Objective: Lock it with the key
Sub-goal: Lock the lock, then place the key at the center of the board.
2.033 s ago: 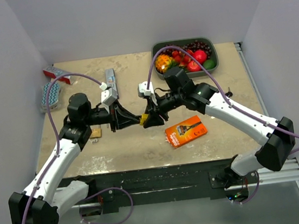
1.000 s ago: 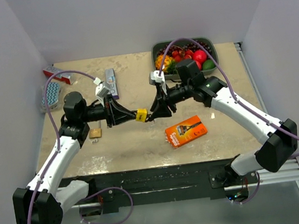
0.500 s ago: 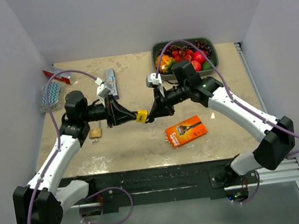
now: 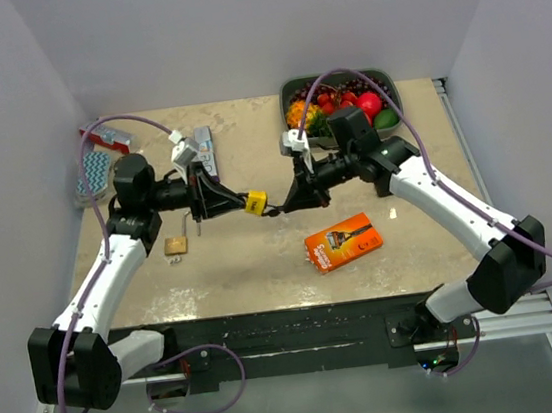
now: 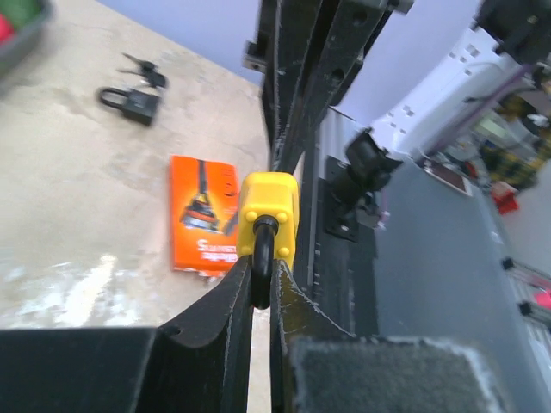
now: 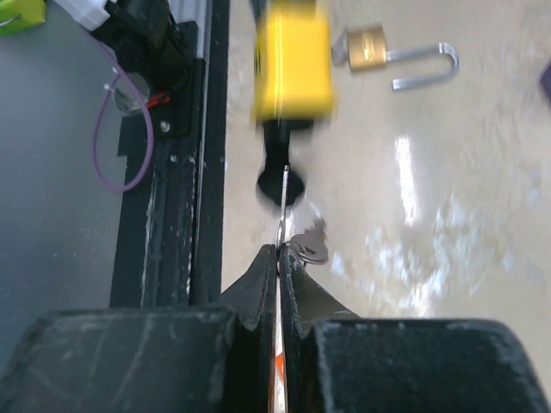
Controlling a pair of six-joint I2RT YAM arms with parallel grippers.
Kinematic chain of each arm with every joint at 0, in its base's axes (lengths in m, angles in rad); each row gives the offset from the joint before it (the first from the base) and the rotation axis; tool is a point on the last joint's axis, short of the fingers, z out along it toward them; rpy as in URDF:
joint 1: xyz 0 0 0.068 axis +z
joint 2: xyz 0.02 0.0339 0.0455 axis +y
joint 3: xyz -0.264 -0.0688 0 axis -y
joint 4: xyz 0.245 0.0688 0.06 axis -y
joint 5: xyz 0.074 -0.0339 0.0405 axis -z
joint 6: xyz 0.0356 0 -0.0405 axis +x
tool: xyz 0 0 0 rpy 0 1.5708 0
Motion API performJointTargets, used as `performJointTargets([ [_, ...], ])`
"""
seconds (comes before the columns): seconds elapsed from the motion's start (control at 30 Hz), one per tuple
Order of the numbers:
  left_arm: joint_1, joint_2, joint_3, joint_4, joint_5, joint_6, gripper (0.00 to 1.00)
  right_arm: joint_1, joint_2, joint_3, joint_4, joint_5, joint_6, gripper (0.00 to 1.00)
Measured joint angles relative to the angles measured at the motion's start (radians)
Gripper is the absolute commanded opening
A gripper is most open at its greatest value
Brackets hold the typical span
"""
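Note:
A yellow padlock (image 4: pixel 253 203) hangs in the air above the middle of the table. My left gripper (image 4: pixel 235 200) is shut on its black shackle (image 5: pixel 261 267), and the yellow body (image 5: pixel 269 213) stands just past the fingertips of this gripper (image 5: pixel 261 291). A black cap (image 6: pixel 281 185) sticks out of the padlock's (image 6: pixel 293 69) underside. My right gripper (image 6: pixel 280 251) is shut on a silver key, its thin blade pointing towards the yellow padlock, and a spare silver key (image 6: pixel 307 247) dangles beside the jaws. From above, the right gripper (image 4: pixel 278 207) meets the lock from the right.
An orange razor box (image 4: pixel 343 243) lies below the grippers. A brass padlock (image 4: pixel 175 245) with its shackle open lies at the left. A fruit bowl (image 4: pixel 392 117) stands at the back right, packets (image 4: pixel 96 173) at the back left. A black padlock (image 5: pixel 129 101) with keys lies farther right.
The right gripper has shut on a silver key. Both grippers and the yellow padlock have shifted slightly towards the back of the table.

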Motion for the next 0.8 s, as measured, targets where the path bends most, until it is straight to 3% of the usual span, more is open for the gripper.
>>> performJointTargets([
  [0.13, 0.085, 0.001, 0.025, 0.026, -0.012, -0.011, 0.0, -0.098, -0.002, -0.038, -0.119, 0.002, -0.021, 0.0],
  [0.33, 0.104, 0.001, 0.037, 0.048, -0.019, -0.019, 0.0, -0.211, 0.031, -0.074, -0.177, -0.001, -0.014, 0.0],
  [0.5, 0.105, 0.0, 0.037, 0.011, -0.043, 0.0, 0.0, -0.303, 0.068, -0.151, -0.073, 0.042, 0.118, 0.0],
  [0.8, 0.105, -0.026, 0.037, -0.085, -0.089, 0.062, 0.0, -0.399, 0.143, -0.25, 0.21, 0.366, 0.418, 0.0],
])
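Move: The yellow lock hangs in the left fingers, its body about 3 cm to that hand's right, 1 cm lower; the brass padlock lies some 20 cm left, 6 cm ahead and 24 cm below. From the right hand, with the key at the lock's near end, the lock is about 6 cm left, 1 cm ahead and 2 cm up. The orange box lies about 14 cm right, 3 cm ahead, and the black padlock 27 cm right, 17 cm ahead, both some 22 cm down. The lock stays gripped in the left fingers while the left hand draws it about 4 cm forward and left, mostly at once, turning some 10 degrees counter-clockwise. The right hand, shut on the key, carries it away right and down, then increasingly forward too, about 14 cm right and down and 12 cm forward, over the table towards the black padlock, swinging clockwise some 50 degrees. ##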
